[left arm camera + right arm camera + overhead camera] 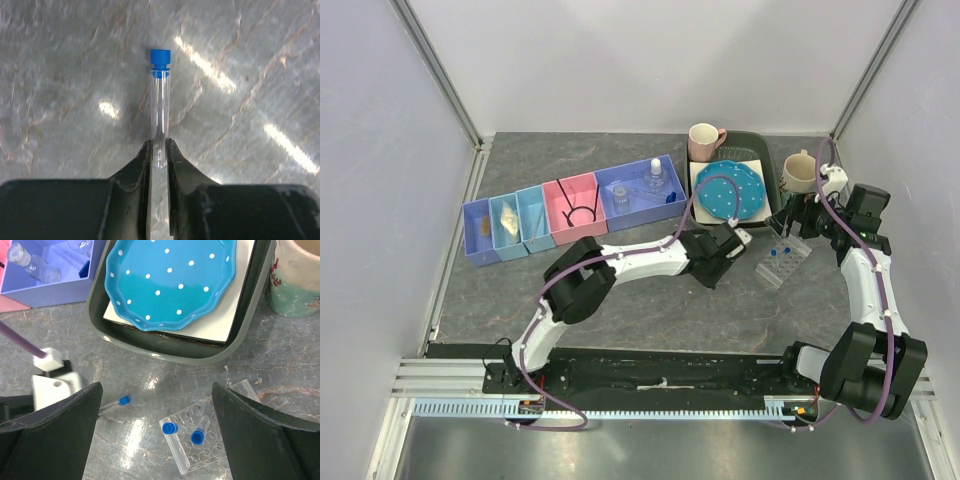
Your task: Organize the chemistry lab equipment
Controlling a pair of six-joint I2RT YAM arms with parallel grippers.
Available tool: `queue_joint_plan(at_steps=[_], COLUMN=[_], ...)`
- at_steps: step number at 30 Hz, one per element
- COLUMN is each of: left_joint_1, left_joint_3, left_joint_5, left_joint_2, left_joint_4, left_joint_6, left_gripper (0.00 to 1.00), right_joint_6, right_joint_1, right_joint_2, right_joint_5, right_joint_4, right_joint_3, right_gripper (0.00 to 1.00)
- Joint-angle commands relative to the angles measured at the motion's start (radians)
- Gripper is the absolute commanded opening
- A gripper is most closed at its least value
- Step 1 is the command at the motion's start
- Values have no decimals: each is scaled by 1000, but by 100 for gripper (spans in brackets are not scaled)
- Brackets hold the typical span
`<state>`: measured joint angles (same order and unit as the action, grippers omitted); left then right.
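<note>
A blue-capped vial [160,100] lies flat on the grey table, cap pointing away from my left gripper [159,145]. The jaws press on both sides of its rounded bottom end. In the top view the left gripper [745,240] is low over the table, just left of the clear tube rack [783,262]. My right gripper [156,387] hangs open above that rack [210,440], which holds two blue-capped vials [169,428] [198,436]. The same lying vial [114,404] shows by the right gripper's left finger.
A row of blue bins [505,225], a pink bin [558,190] with a black wire loop [582,213], and a larger blue bin [610,180] with a white-capped bottle [656,178] stand at the back. A dark tray [772,165] carries the dotted plate [728,190]; mugs [705,140] [800,172] stand nearby.
</note>
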<state>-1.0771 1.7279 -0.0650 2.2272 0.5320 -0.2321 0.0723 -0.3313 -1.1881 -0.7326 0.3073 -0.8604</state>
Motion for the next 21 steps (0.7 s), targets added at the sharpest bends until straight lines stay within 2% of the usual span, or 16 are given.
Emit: queue_joint_plan(at_steps=[1, 8, 12, 16, 21], left_joint_1=[34, 88, 100, 108, 126], left_joint_3=[-143, -413, -540, -580, -602], left_joint_5=[85, 203, 220, 205, 191], left_joint_2=[-209, -478, -596, -675, -730], left_joint_4=[-134, -329, -406, -437, -474], left_joint_6=[-4, -67, -96, -125, -156], left_gripper=[2, 2, 2, 3, 3], right_joint_6=[116, 265, 255, 241, 250], right_joint_1=[34, 195, 259, 296, 324], right_joint_2=[9, -67, -139, -261, -364], right_joint_5=[5, -20, -138, -308, -425], right_joint_4=[58, 249, 334, 464, 616], right_joint_3=[-52, -158, -232, -343, -425], right_gripper=[98, 98, 98, 98, 97])
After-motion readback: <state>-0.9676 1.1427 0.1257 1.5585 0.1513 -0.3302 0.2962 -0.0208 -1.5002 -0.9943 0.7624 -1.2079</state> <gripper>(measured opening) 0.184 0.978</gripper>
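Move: The left gripper already holds the capped test tube by its bottom end, low over the table; the tube's middle is about 3 cm ahead and 4 cm to its right. The right gripper waits some 15 cm to the right, 8 cm farther forward and 15 cm higher. From the right gripper, the tube is about 11 cm left, 5 cm back and 15 cm below, the tube rack roughly 3 cm right, 2 cm back and 16 cm below, and the blue plate about 19 cm ahead, 9 cm left and 12 cm below. Keep the left fingers shut on the tube and raise it about 14 cm, drifting left by some 6 cm, while rolling the wrist so the blue cap tips up towards the right gripper. Meanwhile swing the wide-open right gripper left from above the rack, in front of the plate, towards the tube, turning it counter-clockwise, and stop short of touching. ##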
